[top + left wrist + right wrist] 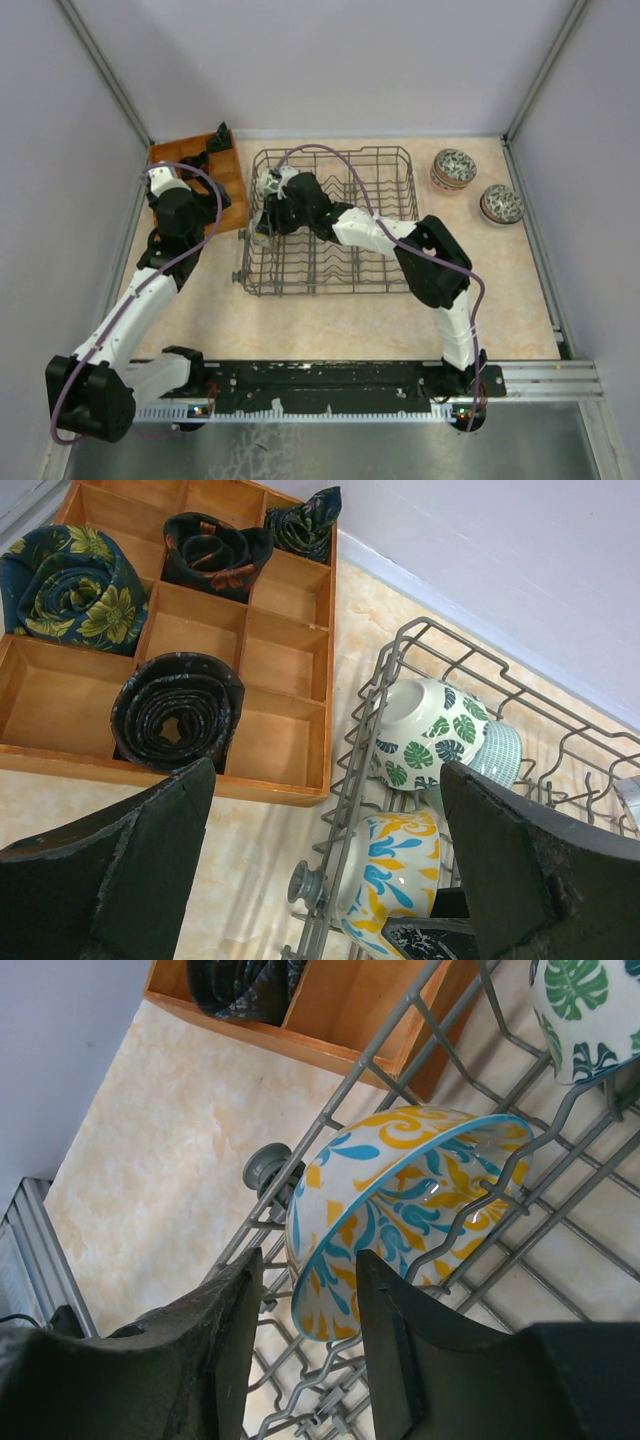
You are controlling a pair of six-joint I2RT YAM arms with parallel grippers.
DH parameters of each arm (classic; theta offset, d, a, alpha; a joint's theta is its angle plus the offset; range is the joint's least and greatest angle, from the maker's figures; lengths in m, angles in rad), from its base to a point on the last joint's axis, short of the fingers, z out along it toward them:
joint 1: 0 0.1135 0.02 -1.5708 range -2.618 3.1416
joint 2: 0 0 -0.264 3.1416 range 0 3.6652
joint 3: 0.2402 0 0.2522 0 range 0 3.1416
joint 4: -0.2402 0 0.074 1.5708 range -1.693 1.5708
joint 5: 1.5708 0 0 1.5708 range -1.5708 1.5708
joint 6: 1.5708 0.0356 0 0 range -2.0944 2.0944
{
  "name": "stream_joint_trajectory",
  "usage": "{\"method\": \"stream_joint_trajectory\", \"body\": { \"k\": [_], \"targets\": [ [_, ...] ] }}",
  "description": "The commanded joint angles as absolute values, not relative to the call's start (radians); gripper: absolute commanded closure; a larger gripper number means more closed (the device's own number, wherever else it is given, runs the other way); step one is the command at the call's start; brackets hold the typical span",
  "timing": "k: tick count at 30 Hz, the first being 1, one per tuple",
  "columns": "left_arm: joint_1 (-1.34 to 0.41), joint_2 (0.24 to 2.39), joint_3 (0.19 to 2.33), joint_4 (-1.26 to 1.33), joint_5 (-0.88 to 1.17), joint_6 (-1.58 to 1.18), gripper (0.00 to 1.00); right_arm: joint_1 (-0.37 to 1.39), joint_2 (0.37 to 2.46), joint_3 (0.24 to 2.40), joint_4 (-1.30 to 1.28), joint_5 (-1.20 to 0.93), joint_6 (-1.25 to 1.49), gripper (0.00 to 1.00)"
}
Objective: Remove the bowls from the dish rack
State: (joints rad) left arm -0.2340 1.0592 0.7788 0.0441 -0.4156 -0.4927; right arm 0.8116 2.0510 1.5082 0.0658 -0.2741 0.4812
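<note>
The dark wire dish rack (370,190) stands mid-table. At its left end, a white bowl with yellow and blue scrolls (420,1190) leans on its side among the tines. My right gripper (308,1260) is open and straddles this bowl's lower rim. One finger is inside the bowl, and the other is outside with a small gap. A green-leaf bowl (425,735) and a teal-patterned bowl (495,752) stand behind it. My left gripper (328,772) hovers open and empty beside the rack's left end.
An orange-brown compartment tray (290,650) with several dark rolled cloths (178,710) lies just left of the rack. Two small stacks of speckled bowls (454,168) (501,204) stand on the table at the back right. Grey walls enclose the table.
</note>
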Motion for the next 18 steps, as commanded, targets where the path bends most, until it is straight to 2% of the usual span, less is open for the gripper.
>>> {"method": "stream_joint_trajectory", "body": {
  "k": [1, 13, 18],
  "targets": [
    [-0.236, 1.041, 0.767, 0.052, -0.428, -0.481, 0.01, 0.826, 2.063, 1.557, 0.129, -0.300, 0.502, 0.60],
    [-0.236, 1.039, 0.757, 0.051, -0.439, -0.477, 0.01, 0.825, 2.089, 1.531, 0.204, -0.328, 0.549, 0.72],
    [-0.236, 1.039, 0.756, 0.053, -0.440, -0.481, 0.01, 0.825, 2.089, 1.519, 0.221, -0.330, 0.562, 0.85]
  ]
}}
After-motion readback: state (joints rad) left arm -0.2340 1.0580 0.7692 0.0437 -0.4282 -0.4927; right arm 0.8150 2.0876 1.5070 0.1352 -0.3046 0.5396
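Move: The yellow-and-blue bowl stands on edge in the rack with its near rim already between the right hand's open fingers; its middle is about 3 cm ahead, 2 cm to the left and 3 cm below. The green leaf bowl is some 13 cm ahead and 1 cm left, and the pale green bowl about 12 cm ahead and 5 cm right. From the left hand, the yellow-and-blue bowl lies roughly 14 cm to the right, 1 cm ahead and 14 cm lower. Creeping left about 1 cm, deeper over the rim of the yellow-and-blue bowl, the right hand bobs slightly up and down without travelling forward or back. Its fingers close from nearly half open to about a fifth, one outside the bowl wall and one inside, narrowing onto the rim, while the wrist hardly turns. ##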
